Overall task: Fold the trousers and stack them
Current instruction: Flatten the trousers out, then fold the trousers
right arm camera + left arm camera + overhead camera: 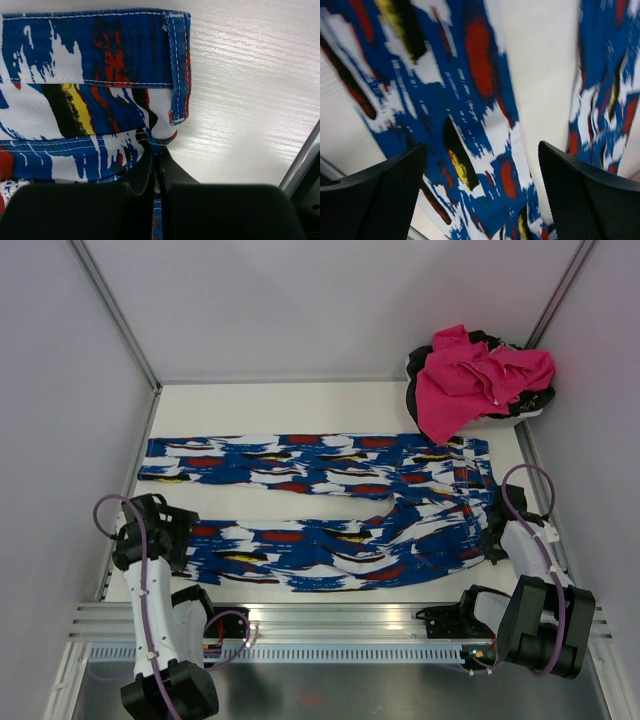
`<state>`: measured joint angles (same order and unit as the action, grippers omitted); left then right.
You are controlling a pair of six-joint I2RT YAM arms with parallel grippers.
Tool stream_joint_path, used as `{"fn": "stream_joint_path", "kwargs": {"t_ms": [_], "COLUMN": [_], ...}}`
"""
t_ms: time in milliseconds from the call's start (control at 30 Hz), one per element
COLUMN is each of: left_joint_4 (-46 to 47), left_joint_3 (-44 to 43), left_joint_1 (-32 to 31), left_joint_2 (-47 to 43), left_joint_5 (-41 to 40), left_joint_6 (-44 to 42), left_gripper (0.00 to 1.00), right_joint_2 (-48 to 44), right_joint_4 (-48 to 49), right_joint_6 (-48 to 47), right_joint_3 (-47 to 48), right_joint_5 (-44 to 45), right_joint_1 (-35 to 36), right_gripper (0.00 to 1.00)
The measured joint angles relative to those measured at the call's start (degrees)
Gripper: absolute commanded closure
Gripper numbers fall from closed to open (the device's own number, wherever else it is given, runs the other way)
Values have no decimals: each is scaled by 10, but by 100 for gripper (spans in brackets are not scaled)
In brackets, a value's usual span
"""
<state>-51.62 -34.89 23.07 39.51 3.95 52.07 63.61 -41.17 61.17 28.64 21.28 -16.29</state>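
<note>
The trousers (330, 480), royal blue with white, red, black and yellow blotches, lie spread flat on the white table (300, 405), legs pointing left and waist at the right. My left gripper (172, 538) hovers open over the near leg's cuff end; in the left wrist view its fingers (380, 195) stand wide apart above the fabric (485, 75), holding nothing. My right gripper (495, 535) is at the near corner of the waist. In the right wrist view it (156, 152) is shut on a pinched fold of the trousers (100, 75) just below a belt loop (180, 65).
A pink garment (470, 380) lies heaped on a black-and-white item at the back right corner. An aluminium rail (330, 625) runs along the near edge. Grey walls close in the left, back and right sides. Bare table (250, 100) shows right of the waist.
</note>
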Motion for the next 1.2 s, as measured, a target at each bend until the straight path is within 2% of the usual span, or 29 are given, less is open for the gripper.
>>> {"fn": "stream_joint_path", "kwargs": {"t_ms": [167, 267, 500, 700, 867, 967, 1100, 1167, 1200], "left_joint_4": [-64, -69, -53, -30, 14, 39, 71, 83, 92], "left_joint_3": [-1, 2, 55, 63, 84, 84, 89, 91, 90], "left_joint_1": [0, 1, 1, 1, 1, 1, 1, 1, 1], "left_joint_2": [26, 56, 110, 154, 174, 173, 175, 179, 184], "left_joint_5": [-126, -166, -214, -250, -253, -254, -248, -244, -241], "left_joint_6": [112, 156, 196, 212, 207, 195, 179, 172, 170], "left_gripper": [6, 6, 5, 5, 11, 26, 51, 65, 80], "right_joint_2": [22, 43, 66, 67, 66, 62, 58, 56, 55], "right_joint_4": [-2, -9, -15, -14, -14, -15, -14, -14, -14], "right_joint_6": [-8, -12, -29, -34, -35, -35, -34, -33, -33], "right_joint_3": [11, 24, 38, 39, 39, 39, 37, 36, 36], "right_joint_5": [0, 0, 0, 0, 0, 0, 1, 1, 2], "right_joint_1": [0, 0, 0, 0, 0, 0, 0, 0, 0], "right_gripper": [100, 100, 100, 100, 100, 100, 100, 100, 100]}}
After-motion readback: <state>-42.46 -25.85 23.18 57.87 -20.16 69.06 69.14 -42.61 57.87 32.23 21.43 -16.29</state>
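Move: The near edge of the lower trouser leg, a few centimetres in from its hem, lies about 4 cm back, 6 cm left and 9 cm below the left hand. The middle of that hem is roughly level ahead and 11 cm left; the upper leg's hem is some 24 cm ahead and 15 cm left, both also low. From the right hand, already shut on the near waist corner, the left hand's edge spot lies some 87 cm left, about level ahead. Bring the open left gripper down about 9 cm, back and left past the lower leg's near edge, tipping the fingers steeper and turning the wrist nearly 30 degrees counter-clockwise. Then, low at the table, ease forward some 3 cm and close the fingers on the near edge to pinch it. Keep the right gripper shut on the near waist corner, holding its place. ##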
